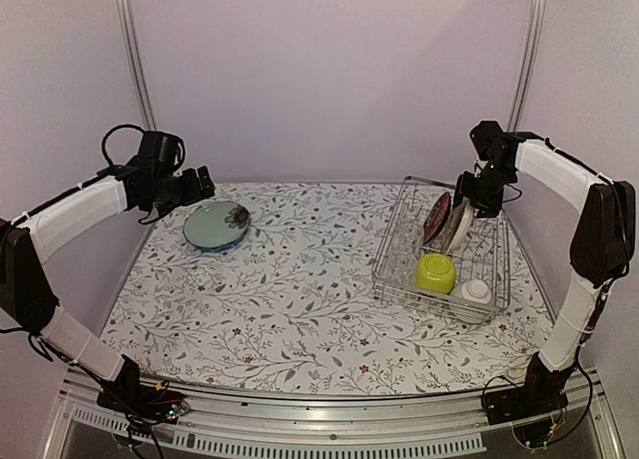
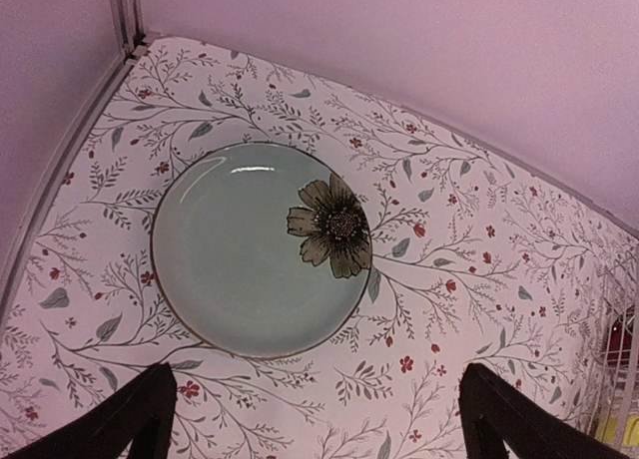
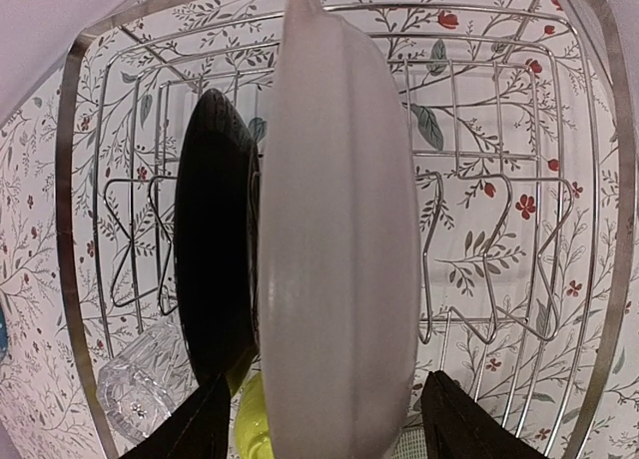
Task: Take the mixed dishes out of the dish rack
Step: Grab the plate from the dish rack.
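Observation:
The pale blue-green plate point(image 1: 216, 226) with a dark flower lies flat on the table, outside the rack; it also shows in the left wrist view point(image 2: 255, 249). My left gripper point(image 1: 204, 184) hovers just behind it, open and empty point(image 2: 319, 429). The dish rack point(image 1: 391, 262) stands at the right. In it the red floral plate point(image 1: 436, 217) and the grey plate point(image 1: 460, 226) stand on edge. The lime-green bowl point(image 1: 435, 272) and the small whitish bowl point(image 1: 476, 291) sit in front. My right gripper point(image 1: 467, 196) is open, its jaws either side of the grey plate's rim point(image 3: 339, 259).
In the right wrist view a dark plate point(image 3: 215, 239) stands just left of the grey one, with a clear glass point(image 3: 135, 394) lying low left and the lime bowl point(image 3: 255, 429) below. Rack wires point(image 3: 599, 229) ring them. The enclosure walls stand close behind both grippers.

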Robot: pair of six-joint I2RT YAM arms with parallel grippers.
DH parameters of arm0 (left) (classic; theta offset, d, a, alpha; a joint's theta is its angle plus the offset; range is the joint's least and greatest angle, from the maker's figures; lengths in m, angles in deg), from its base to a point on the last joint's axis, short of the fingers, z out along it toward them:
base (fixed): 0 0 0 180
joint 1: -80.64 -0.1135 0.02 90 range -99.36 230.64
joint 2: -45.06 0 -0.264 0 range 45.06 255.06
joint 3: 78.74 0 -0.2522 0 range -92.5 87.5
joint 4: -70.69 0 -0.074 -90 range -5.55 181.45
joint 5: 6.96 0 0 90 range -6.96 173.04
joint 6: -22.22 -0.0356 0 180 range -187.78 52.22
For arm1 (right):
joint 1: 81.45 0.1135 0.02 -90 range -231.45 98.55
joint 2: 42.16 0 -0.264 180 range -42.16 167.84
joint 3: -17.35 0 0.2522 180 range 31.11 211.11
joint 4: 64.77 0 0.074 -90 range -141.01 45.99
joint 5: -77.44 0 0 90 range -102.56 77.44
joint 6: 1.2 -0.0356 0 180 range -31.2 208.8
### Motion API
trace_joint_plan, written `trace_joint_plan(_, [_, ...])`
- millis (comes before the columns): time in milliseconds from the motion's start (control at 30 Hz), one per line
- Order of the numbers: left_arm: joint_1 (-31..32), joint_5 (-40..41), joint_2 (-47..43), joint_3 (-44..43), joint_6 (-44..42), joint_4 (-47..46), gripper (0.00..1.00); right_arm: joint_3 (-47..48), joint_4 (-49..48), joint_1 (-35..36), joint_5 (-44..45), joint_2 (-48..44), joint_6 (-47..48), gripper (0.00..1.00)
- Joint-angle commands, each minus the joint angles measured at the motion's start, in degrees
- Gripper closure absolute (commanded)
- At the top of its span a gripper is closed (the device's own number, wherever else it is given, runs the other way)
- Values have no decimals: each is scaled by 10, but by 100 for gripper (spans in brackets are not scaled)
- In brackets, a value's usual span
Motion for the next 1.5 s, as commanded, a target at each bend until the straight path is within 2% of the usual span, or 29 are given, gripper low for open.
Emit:
trace_joint_plan(0, [8, 7, -5, 0, -6, 7, 0, 0, -17, -6, -8, 21, -8, 35])
trace_joint_plan(600, [7, 0, 2, -1, -6, 0, 0, 0, -25, -16, -13, 57, -2, 48])
trace_joint_plan(733, [7, 2, 0, 0, -7, 0, 0, 2, -26, -16, -12, 62, 2, 59])
trace_joint_plan(933, [7, 0, 3, -1, -6, -1, 1, 4, -26, -16, -12, 64, 3, 61])
trace_joint_plan(1067, [6, 0, 4, -1, -6, -2, 0, 7, -23, -16, -12, 53, 5, 71])
trace_joint_plan(1233, [7, -2, 8, -1, -3, -4, 1, 17, -12, -16, -12, 43, 10, 72])
trace_joint_plan(1333, [7, -6, 10, -3, -2, -5, 0, 24, -7, -16, -12, 38, 12, 85])
trace_joint_plan(1467, [7, -7, 9, -5, 0, -5, 1, 36, 3, -16, -13, 37, 12, 87])
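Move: The white plate stands on edge in the dish rack, its upper rim between the open right fingers; its middle is about 3 cm ahead, 1 cm left and 10 cm below that hand. A brown plate leans close by at its left, and the red plate stands about 7 cm left of the white one. The green bowl sits about 10 cm back, 8 cm left and 16 cm below. From the left hand, the white plate lies about 68 cm right, slightly ahead and 14 cm lower. Sink the right gripper about 3.5 cm over the white plate's rim, easing about 1 cm forward as it goes down, fingers astride the plate. Keep closing from roughly two-thirds open to about a quarter, so that the pads pinch the rim, then hold there at the bottom with the wrist nearly unchanged. ##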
